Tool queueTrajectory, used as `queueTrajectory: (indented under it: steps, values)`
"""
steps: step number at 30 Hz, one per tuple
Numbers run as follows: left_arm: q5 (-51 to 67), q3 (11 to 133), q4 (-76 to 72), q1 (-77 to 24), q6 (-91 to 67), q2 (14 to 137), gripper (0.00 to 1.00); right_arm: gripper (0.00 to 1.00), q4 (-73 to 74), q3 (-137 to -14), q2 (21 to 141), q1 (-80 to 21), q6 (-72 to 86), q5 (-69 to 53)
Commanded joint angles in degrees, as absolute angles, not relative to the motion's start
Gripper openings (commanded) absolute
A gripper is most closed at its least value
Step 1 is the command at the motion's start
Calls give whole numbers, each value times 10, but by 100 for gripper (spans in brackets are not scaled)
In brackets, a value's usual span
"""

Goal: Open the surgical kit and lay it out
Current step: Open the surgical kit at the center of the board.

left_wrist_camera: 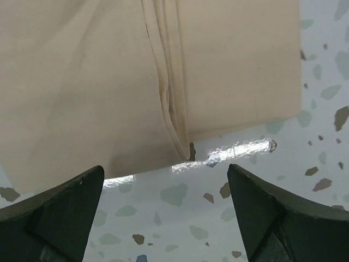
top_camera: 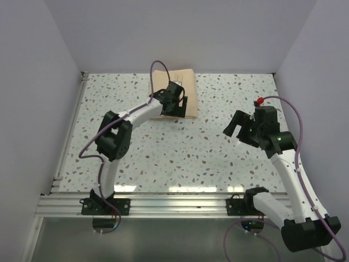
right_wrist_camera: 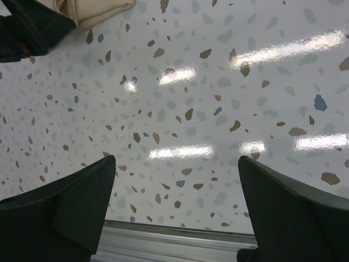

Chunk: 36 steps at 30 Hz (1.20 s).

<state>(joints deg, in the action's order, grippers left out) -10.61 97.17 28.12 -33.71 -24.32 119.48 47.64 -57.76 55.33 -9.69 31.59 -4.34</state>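
Note:
The surgical kit [top_camera: 181, 81] is a beige cloth wrap, folded shut and lying flat at the back middle of the speckled table. My left gripper [top_camera: 181, 109] hangs over its near edge, jaws wide open and holding nothing. In the left wrist view the wrap [left_wrist_camera: 82, 82] fills the upper part, with a layered fold seam [left_wrist_camera: 170, 103] running down to its edge. The left gripper [left_wrist_camera: 165, 177] sits just short of that edge above bare table. My right gripper [top_camera: 233, 126] is open and empty, off to the right and well away from the wrap. One corner of the wrap [right_wrist_camera: 95, 12] shows in the right wrist view.
An aluminium rail [top_camera: 174, 203] runs along the near table edge and shows again as the rail [right_wrist_camera: 174, 239] below the right gripper [right_wrist_camera: 177, 164]. White walls close in the back and both sides. A red knob [top_camera: 261, 100] sits on the right arm, and purple cables loop from both arms.

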Motion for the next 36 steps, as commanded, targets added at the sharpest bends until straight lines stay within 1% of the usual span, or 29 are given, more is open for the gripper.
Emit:
queueTrajectory:
  steps: [1,5,13,17,20,23,24,26,27,29,30,32,33,34,36]
  values:
    - [-182,1048,323,-359,-229,1191,100,99,484,-580,528,-96,313,-28]
    - [-191,1095,343,-362,-243,1242,98,99,492,-575,530,-97,317,-36]
    - [-230,1121,365,-361,-250,1281,94,99,502,-568,519,-97,305,-13]
    - [-236,1172,400,-361,-248,1329,91,99,495,-565,528,-96,302,-16]
    - [-236,1182,406,-361,-248,1345,87,99,489,-566,537,-97,300,-15]
    - [-240,1180,409,-358,-254,1351,81,99,485,-566,547,-97,297,-17]
    - [-237,1179,410,-356,-261,1353,74,99,485,-565,548,-96,297,-17]
    - [-235,1173,410,-347,-265,1354,68,99,484,-563,551,-96,295,-17]
    - [-231,1172,410,-345,-269,1353,58,99,483,-560,551,-97,295,-16]
    - [-232,1167,410,-338,-269,1349,46,99,482,-556,551,-96,294,-15]
    - [-233,1165,408,-338,-268,1347,33,99,481,-553,551,-97,294,-14]
    - [-236,1166,410,-334,-267,1342,19,99,479,-549,550,-97,294,-13]
    - [-239,1166,409,-333,-266,1339,5,99,478,-548,552,-97,294,-11]
    - [-242,1167,410,-332,-265,1331,0,99,478,-547,554,-96,293,-11]
    - [-248,1168,413,-331,-264,1321,0,99,475,-547,559,-96,291,-11]
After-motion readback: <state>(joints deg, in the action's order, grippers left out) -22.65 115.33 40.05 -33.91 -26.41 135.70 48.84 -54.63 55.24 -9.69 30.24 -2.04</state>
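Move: The flap edge at the near end of the surgical kit's middle fold lies about 3 cm ahead of the open left hand, 2 cm to its left and 5 cm below. The kit's middle is some 11 cm ahead and 2 cm left; its near right corner is about 1 cm ahead and 8 cm right, its near left corner level and 11 cm left. From the right hand the flap edge is roughly 20 cm ahead, 22 cm left and 16 cm below. After a short dip, the left hand rises and shifts slightly right and then forward over the kit's near edge, and comes down about 6 cm from that high point onto the middle fold, some 3 cm farther forward than it began, its left side tilting up by 10 to 15 degrees. Once down, it eases a couple of centimetres left while the wide-open fingers close almost fully and pinch the cloth flap edge near the fold's near end, as the empty right hand, still open, sinks some 2.5 cm well clear of the kit. ##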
